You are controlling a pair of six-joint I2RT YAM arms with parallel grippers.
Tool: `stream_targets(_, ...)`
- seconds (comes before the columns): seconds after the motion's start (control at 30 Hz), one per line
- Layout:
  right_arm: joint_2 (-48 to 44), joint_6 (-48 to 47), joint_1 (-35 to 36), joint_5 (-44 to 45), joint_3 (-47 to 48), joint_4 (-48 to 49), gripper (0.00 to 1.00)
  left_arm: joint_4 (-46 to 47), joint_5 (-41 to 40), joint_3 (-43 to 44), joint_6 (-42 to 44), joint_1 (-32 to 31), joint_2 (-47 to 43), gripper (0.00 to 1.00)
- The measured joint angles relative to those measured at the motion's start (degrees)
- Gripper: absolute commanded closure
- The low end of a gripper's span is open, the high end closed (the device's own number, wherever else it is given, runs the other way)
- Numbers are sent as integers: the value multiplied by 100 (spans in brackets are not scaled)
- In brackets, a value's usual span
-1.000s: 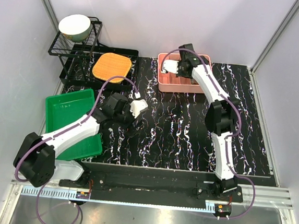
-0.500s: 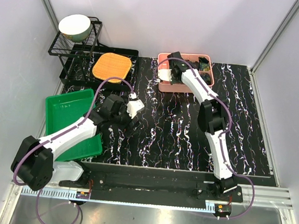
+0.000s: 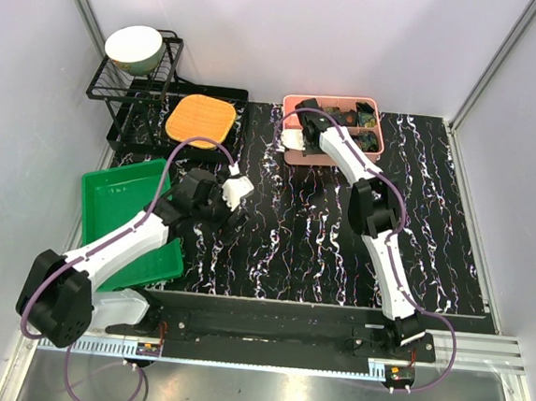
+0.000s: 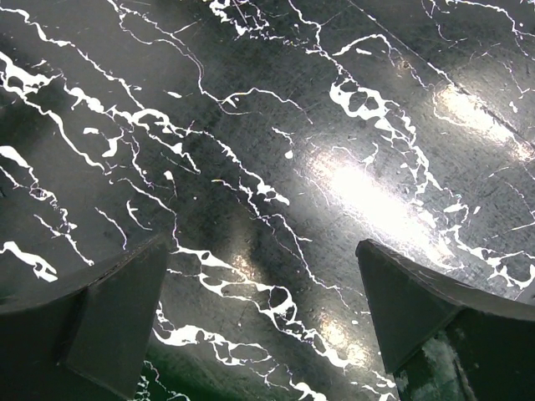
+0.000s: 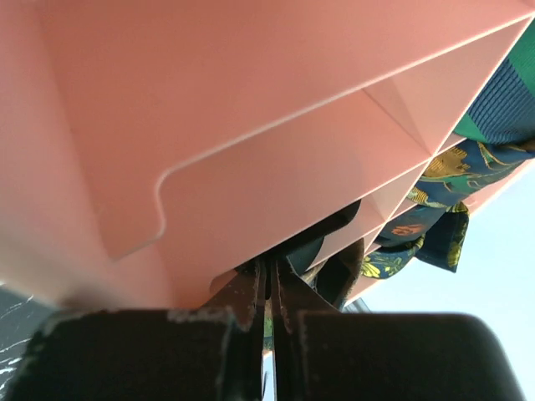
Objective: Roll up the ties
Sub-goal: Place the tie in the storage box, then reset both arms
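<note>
Several ties (image 3: 365, 125), dark with teal and yellow patterning, lie bunched in the right half of the pink box (image 3: 333, 161) at the back of the table. My right gripper (image 3: 293, 139) is at the box's left front corner. In the right wrist view its fingers (image 5: 269, 266) are shut, tips against the underside of a pink box wall (image 5: 251, 109). Dark fabric (image 5: 334, 269) sits just past the tips, and I cannot tell if any is pinched. Patterned ties (image 5: 435, 180) hang further right. My left gripper (image 3: 237, 215) (image 4: 261, 244) hovers wide open over the bare marble top.
A green tray (image 3: 130, 217) lies by the left arm. An orange board (image 3: 200, 119) rests on a black tray behind it. A wire rack (image 3: 118, 84) holds a bowl (image 3: 134, 48).
My right gripper has moved from over the pink box to its left front corner, staying shut. The left arm has drawn back a little to the left, still open.
</note>
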Motion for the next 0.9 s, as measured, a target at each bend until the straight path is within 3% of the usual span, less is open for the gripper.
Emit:
stream_targets(0.03, 26, 26, 0, -4, 50, -2, 86, -7, 0, -9, 0, 11, -24, 1)
stream_targets(0.13, 70, 103, -4, -4, 149, -35, 69, -24, 0, -11, -2, 26, -46, 1)
stream_targets(0.17, 85, 116, -7, 7, 190, -35, 58, -31, 0, -11, -2, 26, -46, 1)
stream_targets(0.27, 98, 177, -20, 22, 315, 4, 45, -35, 0, -9, -2, 31, -57, 1)
stream_targets(0.57, -42, 192, -46, 7, 369, -4, 30, -107, -7, 74, 2, 31, -63, 1)
stream_targets(0.77, -516, 205, -46, -17, 369, 122, 14, -111, -68, 431, 2, 31, 63, 1)
stream_targets(0.83, -721, 245, -46, -20, 372, 186, 0, -138, -149, 562, -2, 33, 127, 1)
stream_targets(0.9, -909, 348, -55, -26, 378, 245, 0, -205, -269, 730, -55, 35, 197, 1)
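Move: The black tie sits in the right hand's shut fingertips, its middle about 1 cm below the hand point, already down in a narrow near-row compartment of the pink storage box. A patterned tie lies some 5 cm to the right, level with it; a blue floral tie is about 7 cm straight ahead of it, and a large empty compartment some 7 cm to its left. From the left hand, the black tie is roughly 28 cm ahead, 24 cm right and 4 cm lower. Almost straight up, slowly at first and then fast, the right hand comes away from the compartment by about 12 cm. Its fingers begin spreading while it is still down in the box, letting go of the black tie, and end nearly wide open, the fingertips swinging some 15 degrees up and forward. Late on, the open, empty left hand lifts and eases forward a few centimetres. ##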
